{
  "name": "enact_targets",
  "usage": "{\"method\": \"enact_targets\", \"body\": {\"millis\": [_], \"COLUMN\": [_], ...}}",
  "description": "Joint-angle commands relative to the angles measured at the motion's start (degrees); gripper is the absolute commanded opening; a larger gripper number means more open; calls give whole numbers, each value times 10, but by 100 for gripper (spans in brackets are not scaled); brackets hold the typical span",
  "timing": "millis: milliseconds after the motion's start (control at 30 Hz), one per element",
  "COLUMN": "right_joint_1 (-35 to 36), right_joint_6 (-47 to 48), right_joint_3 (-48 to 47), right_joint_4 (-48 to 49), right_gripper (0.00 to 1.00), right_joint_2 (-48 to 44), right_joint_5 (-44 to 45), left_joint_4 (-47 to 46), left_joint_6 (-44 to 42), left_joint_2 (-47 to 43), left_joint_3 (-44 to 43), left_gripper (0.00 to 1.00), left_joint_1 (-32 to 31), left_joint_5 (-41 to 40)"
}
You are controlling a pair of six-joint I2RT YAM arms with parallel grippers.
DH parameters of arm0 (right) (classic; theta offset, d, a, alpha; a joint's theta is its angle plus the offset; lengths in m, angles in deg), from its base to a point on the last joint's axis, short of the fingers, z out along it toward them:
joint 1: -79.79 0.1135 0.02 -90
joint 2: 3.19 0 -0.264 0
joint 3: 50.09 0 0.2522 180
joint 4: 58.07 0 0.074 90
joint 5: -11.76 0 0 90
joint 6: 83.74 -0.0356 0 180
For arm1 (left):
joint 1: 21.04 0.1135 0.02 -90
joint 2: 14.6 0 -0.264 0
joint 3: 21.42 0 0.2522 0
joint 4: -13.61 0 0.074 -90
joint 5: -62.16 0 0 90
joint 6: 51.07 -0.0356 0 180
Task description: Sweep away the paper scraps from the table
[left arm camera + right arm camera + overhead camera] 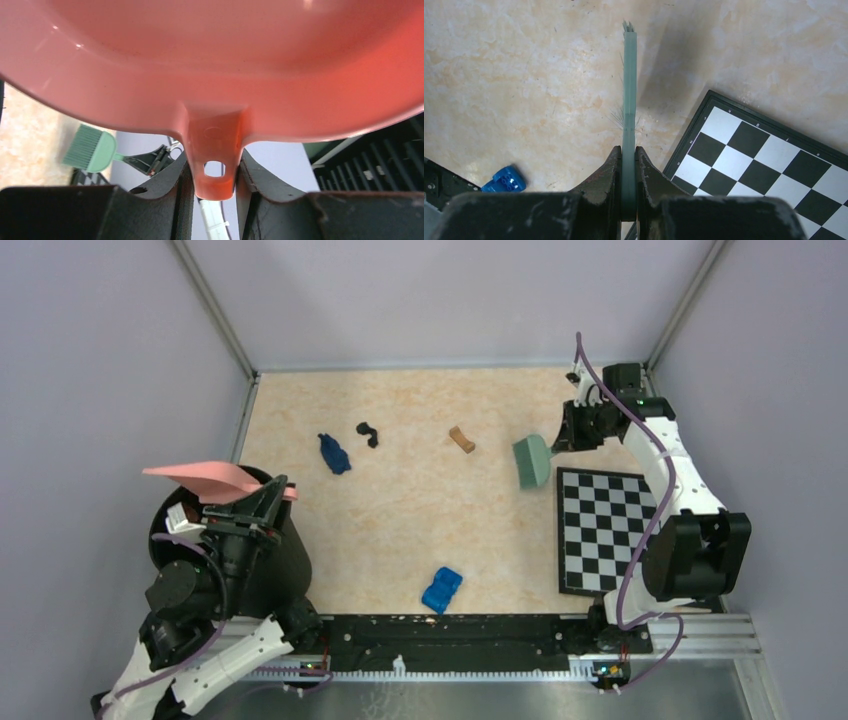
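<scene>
Three paper scraps lie on the beige table (420,510): a dark blue one (334,454), a black one (368,434) and a brown one (461,440). My left gripper (272,492) is shut on the handle of the pink dustpan (210,480) and holds it tilted over a black bin (240,560). In the left wrist view the dustpan (215,60) fills the top, its handle between my jaws (214,172). My right gripper (566,435) is shut on a green brush (531,460) right of the brown scrap. In the right wrist view the brush (628,90) is edge-on in my gripper (628,157).
A bright blue blocky toy (441,590) lies near the front edge and also shows in the right wrist view (504,180). A black-and-white chequered board (605,530) lies at the right, close to the brush, and shows in the right wrist view (769,155). Grey walls enclose the table.
</scene>
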Motion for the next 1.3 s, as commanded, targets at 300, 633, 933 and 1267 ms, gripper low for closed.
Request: {"method": "enact_targets", "body": {"millis": [300,633,933,1267], "right_joint_1": [35,137,250,339], "right_joint_6": [20,46,-58,-424], "right_joint_3": [-26,-129,-277,-404], "right_joint_4": [11,11,91,430], "right_gripper": [0,0,0,0], "right_joint_2": [2,44,208,434], "right_joint_5": [1,8,-130,-321], "left_joint_4": [-131,-27,178,83], "left_joint_6": [-210,-462,-551,-583], "left_joint_2": [34,272,497,454], "left_joint_3": [-20,-160,-324,-275], "left_gripper": [0,0,0,0], "left_joint_1": [-2,-2,-2,-2], "left_joint_5": [13,162,214,107]}}
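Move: The black scrap lies some 44 cm to the left of the right hand, about 14 cm farther out and 17 cm below it; the blue scrap is 7 cm left of the black one and 6 cm nearer. The brown scrap is 19 cm left of the right hand and 13 cm ahead. From the left hand, up by the bin, the black scrap is about 36 cm ahead, 6 cm right and nearly 39 cm down, with the bin's middle 13 cm to that hand's left and 2 cm ahead. The pink dustpan, still gripped by its handle and tipped at the bin, is first lifted about 5 cm, then swung right and somewhat forward away from the bin, sinking some 10 cm from that peak while the left wrist rolls it back level. The green brush, kept pinched in the right hand, sweeps through the air about 33 cm left towards the black and blue scraps, rising a little and sinking again, its wrist turning counter-clockwise and rolling left side up. ##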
